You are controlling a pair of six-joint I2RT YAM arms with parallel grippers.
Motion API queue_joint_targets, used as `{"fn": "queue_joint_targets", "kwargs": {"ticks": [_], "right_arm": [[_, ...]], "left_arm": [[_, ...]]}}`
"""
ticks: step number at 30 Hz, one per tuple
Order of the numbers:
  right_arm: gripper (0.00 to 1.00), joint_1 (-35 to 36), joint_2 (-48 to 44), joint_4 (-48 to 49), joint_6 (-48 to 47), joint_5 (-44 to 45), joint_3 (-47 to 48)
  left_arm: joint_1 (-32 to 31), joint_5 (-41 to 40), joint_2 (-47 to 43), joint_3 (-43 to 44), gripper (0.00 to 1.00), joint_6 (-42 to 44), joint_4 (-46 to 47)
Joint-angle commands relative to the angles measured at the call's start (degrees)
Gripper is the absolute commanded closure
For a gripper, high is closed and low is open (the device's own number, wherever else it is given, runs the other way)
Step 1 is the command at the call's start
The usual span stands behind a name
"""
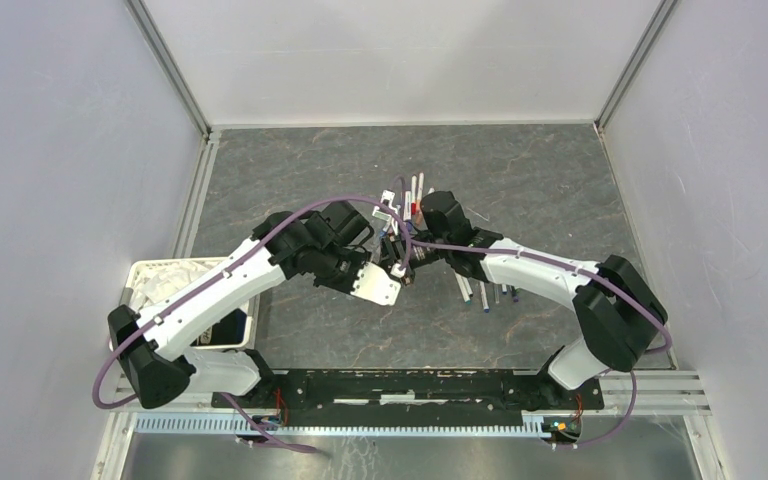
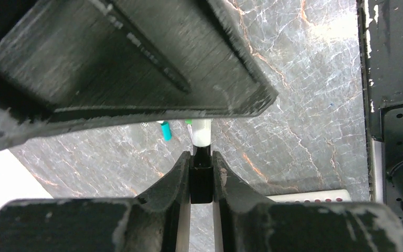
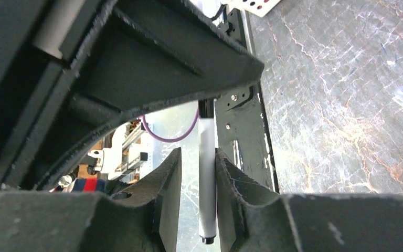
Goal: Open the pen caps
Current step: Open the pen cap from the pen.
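One pen hangs between both grippers over the table middle. In the left wrist view its black pen cap (image 2: 201, 181) is clamped in my left gripper (image 2: 201, 157), and the white barrel (image 2: 201, 131) runs on beyond the fingertips. In the right wrist view the same barrel (image 3: 207, 178) stands in my right gripper (image 3: 198, 155), which is open: the barrel rests against the right finger with a gap on the left. From above, the left gripper (image 1: 397, 264) and right gripper (image 1: 412, 240) meet tip to tip. More pens (image 1: 415, 190) lie behind them.
Another cluster of pens (image 1: 482, 290) lies under the right forearm. A white bin (image 1: 150, 275) sits at the table's left edge beside the left arm. A short teal piece (image 2: 164, 130) lies on the marbled table (image 1: 520, 180) below the grippers.
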Motion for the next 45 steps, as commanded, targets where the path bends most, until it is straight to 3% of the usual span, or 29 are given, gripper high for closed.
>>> {"fn": "queue_joint_targets", "kwargs": {"ticks": [1,9,13,16,21,25,29,33,35,39,45], "right_arm": [[0.67,0.60,-1.97,1.52,-0.23,-1.04,-0.60],[0.69,1.25,1.47,6.30,4.05,0.01,2.70],[0.81,1.95,3.11,6.84,4.46,-0.31,3.79],[0.98,2.00,3.13,6.18,3.87,-0.43,3.42],[1.00,0.15,0.53,-4.48,-3.61,1.08,0.76],[1.00,-3.62,-4.13,-9.32,-7.34,1.93,-7.34],[1.00,-5.49,-8.39,-17.95,-12.23,3.62,-12.98],[1.00,-7.37,-12.12,-25.59,-16.31,5.80,-13.95],[1.00,-9.10,-13.91,-29.09,-18.17,8.92,-12.76],[1.00,-12.47,-15.83,-36.64,-22.24,25.68,-7.78],[1.00,-14.55,-20.22,-31.85,-18.81,43.46,-9.73]], "left_arm": [[0.87,0.21,0.42,1.71,0.98,2.92,1.15],[0.87,1.67,-0.07,1.44,0.98,2.91,1.04],[0.87,2.34,-0.21,1.45,0.98,3.43,0.88],[0.87,2.19,-0.07,1.47,0.98,3.50,0.91],[1.73,-3.91,-0.67,-2.60,0.98,5.31,3.33],[6.83,-10.08,0.37,-4.59,0.98,9.28,5.30],[16.26,-10.79,2.82,-3.70,0.98,14.28,6.64],[19.05,-9.04,5.17,-3.89,0.98,12.28,9.36],[19.06,-4.60,6.48,-4.08,0.98,8.17,10.96],[19.05,2.30,10.61,-5.57,0.96,-3.04,17.66],[18.44,4.67,19.14,-5.89,0.93,-13.80,27.22]]}}
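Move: The black-capped pen lies across between the hands, its cap still in the left fingers and its tail between the parted right fingers. The pen's middle is about 3 cm left of the right hand and 3 cm right of the left hand, level with both. Below the left hand by some 18 cm, the loose green cap lies 6 cm ahead and 4 cm left, the teal one 10 cm ahead and 4 cm left. The finished pens begin about 16 cm right of the right hand, 3 cm ahead and 20 cm down. The pen's barrel is gripped anew: the right fingers slip about 1 cm farther left along it and shut, while the left keeps pinching the cap. Then the hands part: the right goes some 14 cm right and 9 cm down towards the finished pens, finally swinging forward as its fingers tip down about 30 degrees; the left goes about 11 cm forward and 8 cm down, first left, then partly back right, turning counter-clockwise. ##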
